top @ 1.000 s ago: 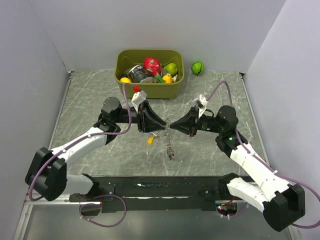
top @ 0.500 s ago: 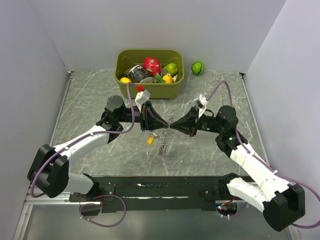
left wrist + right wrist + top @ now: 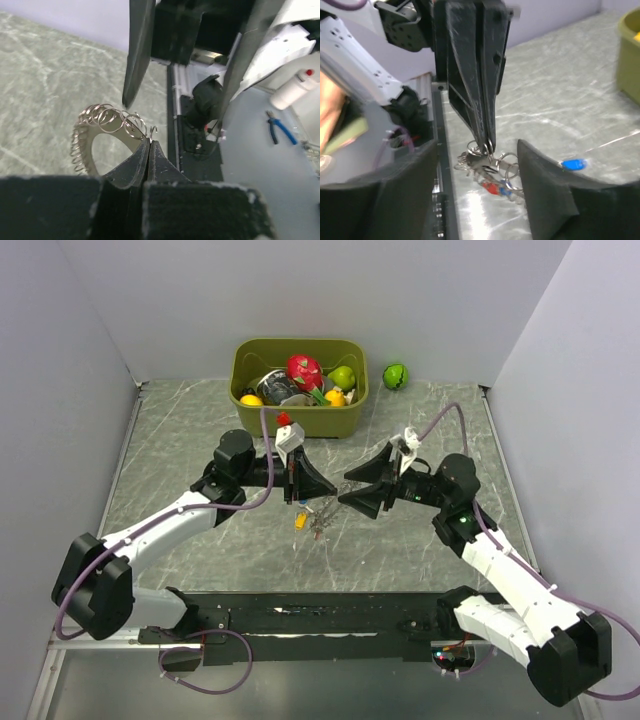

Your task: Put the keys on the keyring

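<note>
The keyring point(image 3: 85, 135), a thin metal ring strung with small loops, hangs from my left gripper point(image 3: 149, 142), whose jaws are shut on its rim. In the right wrist view the keyring point(image 3: 487, 165) dangles well above the table with a red key point(image 3: 491, 187) and a blue one on it. My right gripper point(image 3: 476, 165) is open, its fingers point(image 3: 545, 185) standing either side of the bundle without touching it. A loose blue key point(image 3: 575, 163) lies on the table. From above, the left gripper point(image 3: 331, 497) and right gripper point(image 3: 347, 492) meet tip to tip over the keyring point(image 3: 318, 524), and a yellow key point(image 3: 300, 521) lies beside it.
An olive bin point(image 3: 298, 343) with toy fruits stands at the back of the table. A green ball point(image 3: 396, 375) rests to its right. Grey walls close in both sides. The dark base rail point(image 3: 320, 615) runs along the near edge.
My right gripper has opened and let go of the keyring. My left gripper has shut on it. The hanging bundle has swung left, toward the yellow key.
</note>
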`<state>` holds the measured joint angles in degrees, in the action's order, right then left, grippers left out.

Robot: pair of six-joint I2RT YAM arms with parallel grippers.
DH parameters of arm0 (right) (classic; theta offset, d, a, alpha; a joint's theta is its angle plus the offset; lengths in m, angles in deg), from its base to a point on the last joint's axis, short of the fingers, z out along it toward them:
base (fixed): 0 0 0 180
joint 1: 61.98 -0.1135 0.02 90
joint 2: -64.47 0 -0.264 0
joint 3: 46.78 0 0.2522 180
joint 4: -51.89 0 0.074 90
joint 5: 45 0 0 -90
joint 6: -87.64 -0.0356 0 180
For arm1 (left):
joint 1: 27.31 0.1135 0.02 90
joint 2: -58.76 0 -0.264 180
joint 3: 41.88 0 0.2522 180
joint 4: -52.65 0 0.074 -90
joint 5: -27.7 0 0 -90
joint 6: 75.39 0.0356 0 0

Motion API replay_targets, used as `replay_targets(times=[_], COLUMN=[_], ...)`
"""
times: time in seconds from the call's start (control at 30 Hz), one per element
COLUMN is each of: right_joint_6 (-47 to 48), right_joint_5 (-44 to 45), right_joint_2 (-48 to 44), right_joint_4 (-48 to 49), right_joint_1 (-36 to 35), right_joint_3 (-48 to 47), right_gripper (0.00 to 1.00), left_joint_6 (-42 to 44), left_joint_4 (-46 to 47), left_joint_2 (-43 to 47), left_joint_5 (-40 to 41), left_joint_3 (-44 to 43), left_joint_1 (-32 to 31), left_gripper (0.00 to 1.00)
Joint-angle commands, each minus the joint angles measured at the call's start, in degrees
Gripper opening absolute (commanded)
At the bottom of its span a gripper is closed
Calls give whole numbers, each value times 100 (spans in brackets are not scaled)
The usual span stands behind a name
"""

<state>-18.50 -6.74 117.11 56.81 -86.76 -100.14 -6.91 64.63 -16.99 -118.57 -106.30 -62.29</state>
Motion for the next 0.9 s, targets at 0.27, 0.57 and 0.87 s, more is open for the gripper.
replay_targets(times=[0.27, 0.57, 0.87], right_joint_6=[322, 410, 533], right_joint_5=[542, 657, 657], right_joint_2=[-588, -676, -527], right_joint_4=[101, -92, -294], right_joint_1=[25, 87, 122], right_joint_3=[48, 48, -83], right_gripper=[99, 99, 99], left_joint_6=[912, 1519, 2529], left_joint_4=[-719, -579, -1122], left_joint_2=[464, 999, 1351], left_joint_5=[582, 1136, 1390], left_joint_3=[-208, 134, 179], left_joint_1=[-70, -158, -430], left_gripper=[1, 1, 1])
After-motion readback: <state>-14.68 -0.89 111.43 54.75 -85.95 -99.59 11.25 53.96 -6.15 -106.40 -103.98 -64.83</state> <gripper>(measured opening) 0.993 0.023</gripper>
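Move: The left hand already pinches a wire loop at the keyring's rim, with the ring's middle about 7 cm below that hand, 1 cm ahead and 2 cm to its left. On the table some 26 cm below, the yellow key lies roughly 3 cm ahead and 8 cm left of this hand, and the blue key about 9 cm ahead and 8 cm left. From the right hand, already off the loop with its fingers parting, the keyring's middle is some 5 cm left, 1 cm ahead and 7 cm down. Keeping its pinch on the loop, the left hand dips about 1.5 cm while easing forward, then lifts some 2.5 cm and draws left and back away from the right hand, rolling about 15 degrees so its forward side comes up and swinging its fingertips slightly counter-clockwise. The right hand spreads its part-open fingers fully and backs off, first up about 2 cm and then on to the right, staying level with the left fingertips and pointing at them. ##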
